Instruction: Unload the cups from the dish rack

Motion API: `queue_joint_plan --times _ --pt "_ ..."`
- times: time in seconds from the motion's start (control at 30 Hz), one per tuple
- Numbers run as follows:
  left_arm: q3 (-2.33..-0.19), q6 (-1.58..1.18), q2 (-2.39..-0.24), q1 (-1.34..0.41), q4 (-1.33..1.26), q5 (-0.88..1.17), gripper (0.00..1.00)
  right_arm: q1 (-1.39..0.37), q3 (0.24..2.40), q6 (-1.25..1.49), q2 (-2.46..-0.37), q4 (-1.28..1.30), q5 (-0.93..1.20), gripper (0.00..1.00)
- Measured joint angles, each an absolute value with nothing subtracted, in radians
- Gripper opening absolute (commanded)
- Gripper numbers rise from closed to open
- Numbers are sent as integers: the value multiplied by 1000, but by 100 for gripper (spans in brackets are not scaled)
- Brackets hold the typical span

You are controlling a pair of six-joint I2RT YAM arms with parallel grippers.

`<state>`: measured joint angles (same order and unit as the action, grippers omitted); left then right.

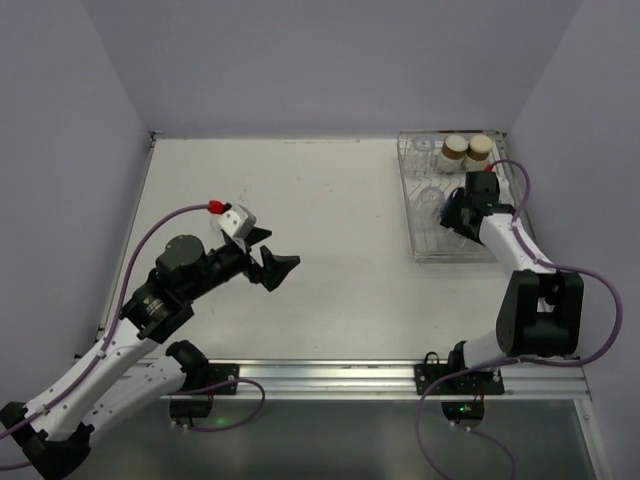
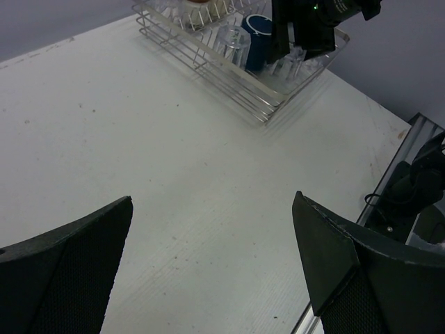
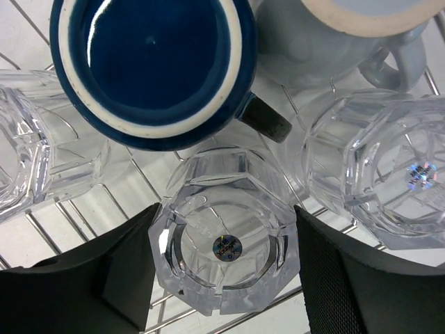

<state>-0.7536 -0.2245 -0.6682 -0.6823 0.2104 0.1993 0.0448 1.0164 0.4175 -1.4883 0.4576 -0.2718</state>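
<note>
The silver wire dish rack [image 1: 412,235] stands at the table's far right. Two cream cups with brown bands [image 1: 467,150] sit at its back. In the right wrist view an upturned clear glass tumbler [image 3: 226,243] stands on the rack wires, and my right gripper [image 3: 226,268] is shut on it, one finger against each side. A dark blue mug [image 3: 149,62] sits just beyond it, with a pale mug [image 3: 327,42] and more tumblers [image 3: 389,174] beside it. My left gripper [image 1: 272,258] hovers open and empty over the middle of the table.
The rack's raised wire sides [image 2: 229,97] surround the cups closely. A metal rail [image 1: 330,372] runs along the near table edge. White walls close in the back and both sides.
</note>
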Motion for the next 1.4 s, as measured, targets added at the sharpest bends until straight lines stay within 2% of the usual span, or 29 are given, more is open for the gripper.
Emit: queue_joint_plan --times 0.1,0.43,0.53,0.77,0.97,1.17,1.3,1.33,1.4 --pt "-754 -224 -675 -682 210 200 100 40 1009 418 -1449 457 -284 45" --pt "-754 -255 -753 -682 197 224 100 -37 975 444 -1119 429 -317 41" --pt "-754 -298 -774 -683 179 242 100 -114 933 461 -1036 416 -304 37" --pt "-709 -482 -831 -683 -27 294 100 -223 799 582 -856 290 -49 33" --pt "-566 -672 -982 -683 -357 342 91 -294 648 765 -826 21 230 32" --pt "-557 -787 -1159 -685 -588 412 87 -366 514 928 -881 -235 419 33" --pt "-557 -828 -1197 -689 -682 438 79 -412 494 995 -954 -388 485 33" --pt "-557 -832 -1200 -689 -695 442 74 -421 485 1016 -971 -433 502 33" --pt "-557 -846 -1201 -690 -717 449 69 -434 471 1050 -1004 -501 525 33"
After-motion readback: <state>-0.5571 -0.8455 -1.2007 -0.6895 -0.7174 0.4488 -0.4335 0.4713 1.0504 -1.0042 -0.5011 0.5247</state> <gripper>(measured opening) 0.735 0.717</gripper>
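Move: My right hand is already closed on an upturned clear cup in the rack, with the left gripper it is bound for some 45 cm to the left, 15 cm back and 18 cm higher. From my right hand the blue mug is about 8 cm ahead and 1 cm left, the grey mug 6 cm ahead and 9 cm right, another clear cup 9 cm right and 1 cm back, all slightly lower. From my left hand the held cup lies about 15 cm ahead, 45 cm right and 20 cm down. Keeping my right grip, I lift the cup about 12 cm out of the rack, then swing it some 29 cm left and 11 cm back, rolling my wrist until the fingers lie level and the cup's mouth faces my left gripper. My left hand comes about 10 cm right and a little down to meet it, turning more to the right, its fingers closing partway around the mouth end; whether they touch can't be seen. ##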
